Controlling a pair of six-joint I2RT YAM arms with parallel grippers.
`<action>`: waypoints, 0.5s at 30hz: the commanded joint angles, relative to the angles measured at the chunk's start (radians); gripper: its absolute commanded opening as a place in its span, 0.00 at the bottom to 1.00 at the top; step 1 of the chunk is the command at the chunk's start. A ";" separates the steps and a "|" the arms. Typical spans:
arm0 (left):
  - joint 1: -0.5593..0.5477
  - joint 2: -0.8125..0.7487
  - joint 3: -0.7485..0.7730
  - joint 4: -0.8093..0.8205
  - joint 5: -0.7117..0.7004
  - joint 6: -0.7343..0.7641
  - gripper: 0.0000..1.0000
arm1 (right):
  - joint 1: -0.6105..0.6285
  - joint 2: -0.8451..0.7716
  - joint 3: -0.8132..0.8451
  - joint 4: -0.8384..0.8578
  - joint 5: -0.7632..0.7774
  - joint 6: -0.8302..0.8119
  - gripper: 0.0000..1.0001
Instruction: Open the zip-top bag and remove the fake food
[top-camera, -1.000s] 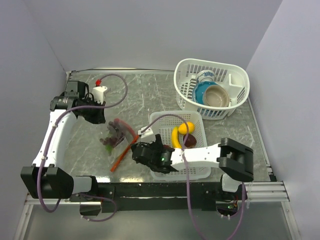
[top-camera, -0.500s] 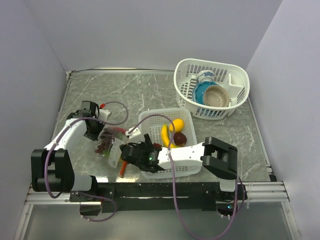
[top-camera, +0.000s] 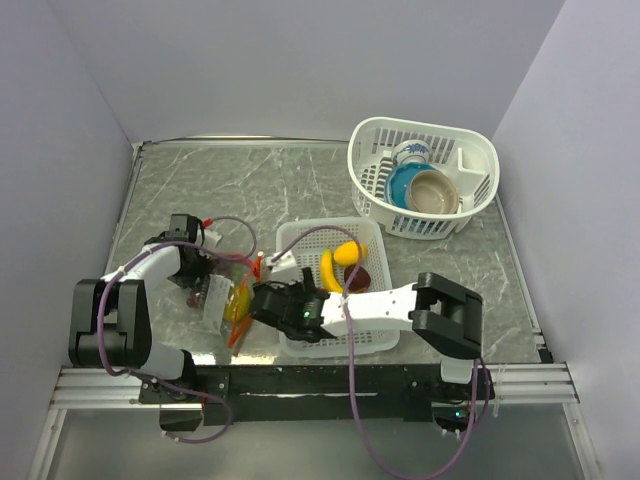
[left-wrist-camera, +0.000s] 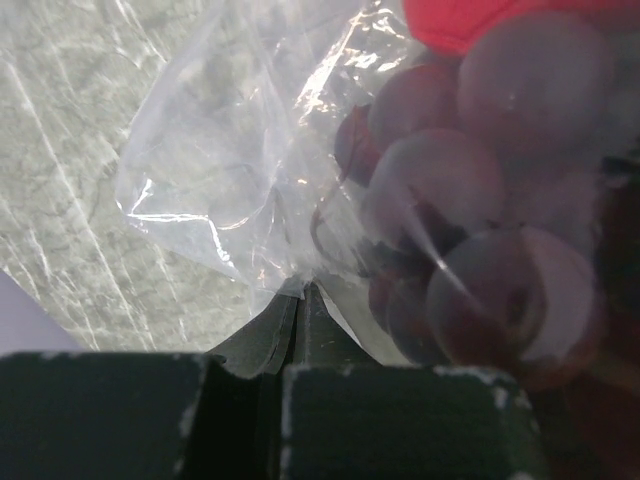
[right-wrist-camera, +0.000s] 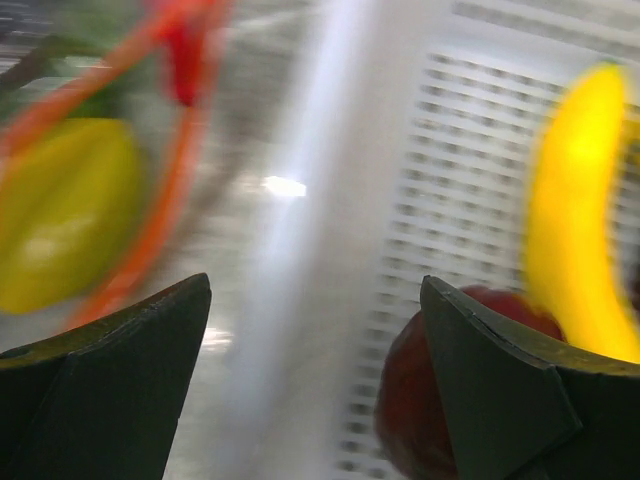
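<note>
The clear zip-top bag (top-camera: 222, 297) lies on the table left of centre, its orange-red zipper strip (top-camera: 240, 328) at its near right side. My left gripper (top-camera: 197, 272) is shut on a fold of the bag's plastic (left-wrist-camera: 298, 288). Purple grapes (left-wrist-camera: 480, 220) press against the film inside. A yellow fruit (top-camera: 238, 301) also shows in the bag (right-wrist-camera: 60, 210). My right gripper (top-camera: 266, 300) is open right beside the bag's mouth, its jaws (right-wrist-camera: 315, 283) holding nothing. A banana (top-camera: 328, 270), a yellow-orange fruit (top-camera: 350, 252) and a dark red apple (top-camera: 359, 278) lie in a small white basket (top-camera: 300, 235).
A larger white basket (top-camera: 470, 200) at the back right holds a blue bowl (top-camera: 402, 184) and a tan bowl (top-camera: 434, 192). The small basket's left wall (right-wrist-camera: 330, 150) runs straight between my right fingers. Walls close off the left, back and right.
The left arm has drawn the bag toward the near left. The right gripper and the small basket have shifted left, up to the bag's mouth. The yellow fruit in the bag now shows.
</note>
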 joint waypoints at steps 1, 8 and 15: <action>0.000 0.004 -0.011 0.052 -0.023 0.026 0.01 | -0.074 -0.071 -0.119 -0.135 0.059 0.095 0.92; 0.002 0.019 -0.026 0.075 -0.026 0.028 0.01 | -0.043 -0.108 0.038 -0.210 0.251 0.000 0.91; 0.008 0.024 -0.035 0.086 -0.023 0.032 0.01 | 0.063 -0.040 0.223 -0.123 0.173 -0.159 0.93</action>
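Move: The open right hand straddles the tray's left wall, with the yellow-green fruit in the bag some 8 cm to its left, 2 cm back and 5 cm below. The tray's middle lies about 12 cm to its right and 1 cm back; inside, the red apple is roughly 7 cm right and 3 cm back, the banana 10 cm right and 2 cm ahead, all some 5 cm lower. From the left hand, the yellow-green fruit is about 9 cm right, 5 cm back, nearly level. Wide open, the right hand sweeps 7 cm right, shoving the tray's wall, then rises 7 cm, swinging back left. ##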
